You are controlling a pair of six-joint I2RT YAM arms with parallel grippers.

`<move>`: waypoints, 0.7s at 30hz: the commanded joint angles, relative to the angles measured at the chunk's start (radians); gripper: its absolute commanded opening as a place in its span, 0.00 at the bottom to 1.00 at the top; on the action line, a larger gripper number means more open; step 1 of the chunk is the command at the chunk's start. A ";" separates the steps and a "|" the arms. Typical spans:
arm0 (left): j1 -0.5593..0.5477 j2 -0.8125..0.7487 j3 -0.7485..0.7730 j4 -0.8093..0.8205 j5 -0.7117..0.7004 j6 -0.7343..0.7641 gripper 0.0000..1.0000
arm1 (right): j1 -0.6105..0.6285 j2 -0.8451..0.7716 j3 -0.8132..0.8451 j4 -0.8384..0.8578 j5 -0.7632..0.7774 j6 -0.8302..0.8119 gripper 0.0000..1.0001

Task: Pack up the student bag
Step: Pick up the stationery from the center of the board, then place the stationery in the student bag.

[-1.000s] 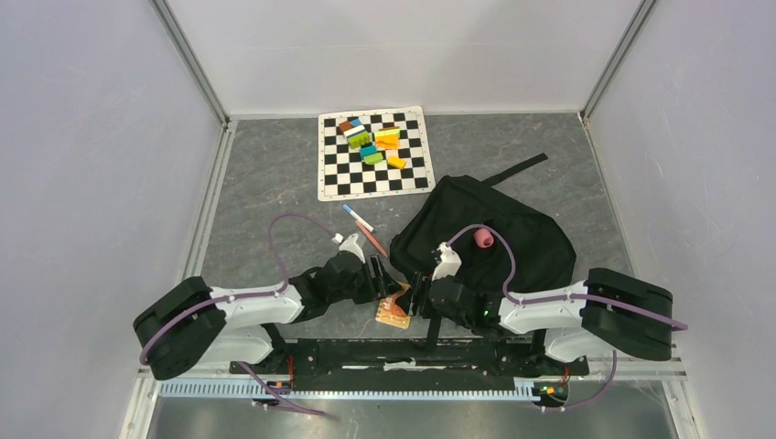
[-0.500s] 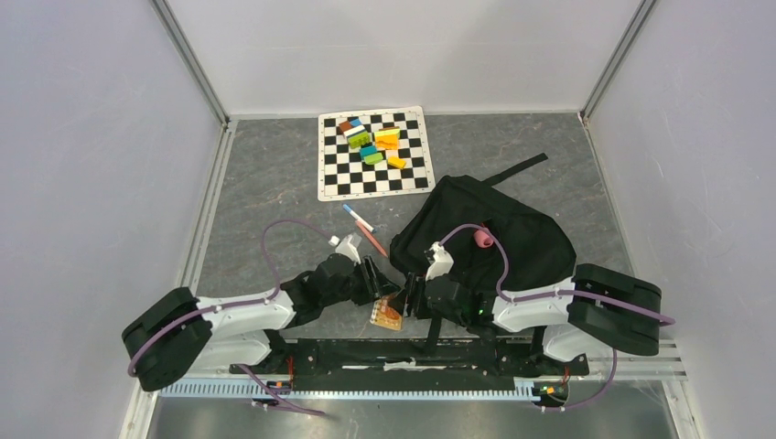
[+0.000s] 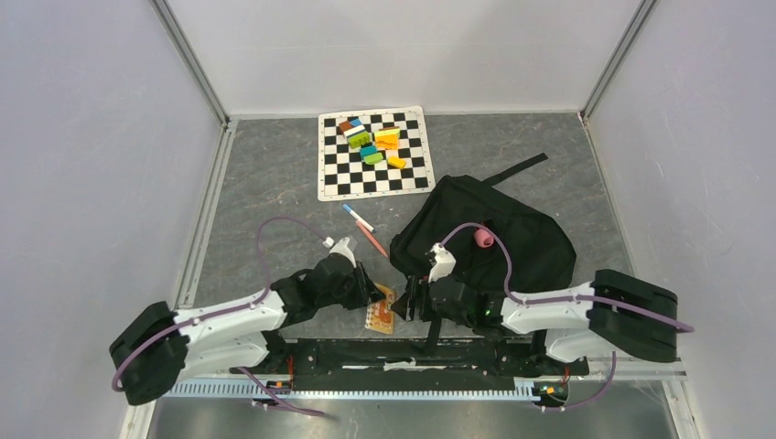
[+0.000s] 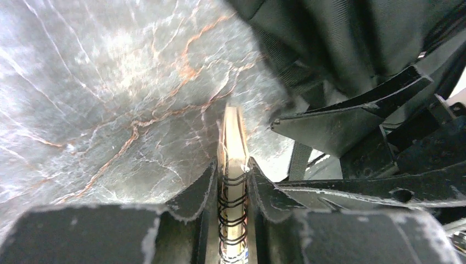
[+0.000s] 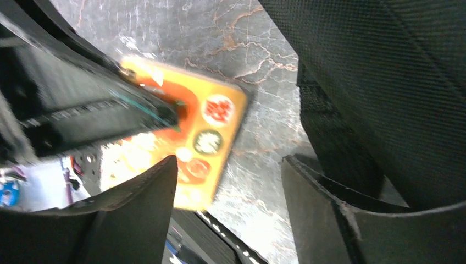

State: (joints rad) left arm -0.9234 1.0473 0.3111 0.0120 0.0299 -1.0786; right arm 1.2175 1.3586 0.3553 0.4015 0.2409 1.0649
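The student bag is a soft black backpack lying right of centre, also filling the upper right of the left wrist view and the right wrist view. An orange spiral notebook stands on edge just left of the bag's near corner. My left gripper is shut on the notebook's wire-bound spine. My right gripper faces it from the right, open, with its fingers apart and part of the notebook and bare table showing between them. The notebook's orange cover shows ahead of the right gripper, with the left finger pressed on it.
A pink object rests on the bag. Two pens lie on the grey table left of the bag. A checkered mat at the back carries several coloured blocks. A bag strap points toward the back right.
The left gripper has closed onto the notebook and drawn it slightly left, tipping it onto its edge. The right gripper's jaws have widened and stand clear of it.
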 commanded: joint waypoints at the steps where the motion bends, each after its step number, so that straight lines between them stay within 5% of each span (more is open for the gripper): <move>1: -0.003 -0.150 0.106 -0.185 -0.117 0.167 0.06 | 0.000 -0.149 -0.013 -0.143 0.048 -0.181 0.81; 5: 0.003 -0.241 0.167 -0.261 -0.055 0.307 0.05 | -0.109 -0.277 0.036 -0.292 -0.084 -0.365 0.98; 12: 0.004 -0.264 0.256 -0.253 0.314 0.466 0.03 | -0.268 -0.409 0.200 -0.398 -0.541 -0.763 0.98; 21: 0.003 -0.271 0.294 -0.148 0.623 0.482 0.03 | -0.308 -0.369 0.306 -0.454 -0.969 -0.824 0.97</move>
State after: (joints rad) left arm -0.9215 0.7841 0.5488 -0.2138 0.4778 -0.6529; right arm 0.9119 0.9668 0.6312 -0.0250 -0.4728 0.3027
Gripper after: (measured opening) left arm 0.240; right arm 0.978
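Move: Just below and back of the left fingers, which already grip it, the orange notebook has its middle about 3 cm nearer the base. The bag it is to go into lies some 24 cm to the left hand's right and 10 cm farther out; the red pen lies about 12 cm ahead and 1 cm left, down on the table. From the empty right hand the notebook is some 5 cm left and 3 cm back, the bag 18 cm right and 11 cm ahead. Lifting the notebook in an unchanged grip, the left hand rises about 13 cm, then also swings back some 6 cm towards the base, turning clockwise and tipping its fingers up. Beside it the right hand spreads its fingers fully and climbs about 15 cm, bowing out to the right and forward before coming back, while it turns counter-clockwise some 40 degrees with its fingers tipping up. ##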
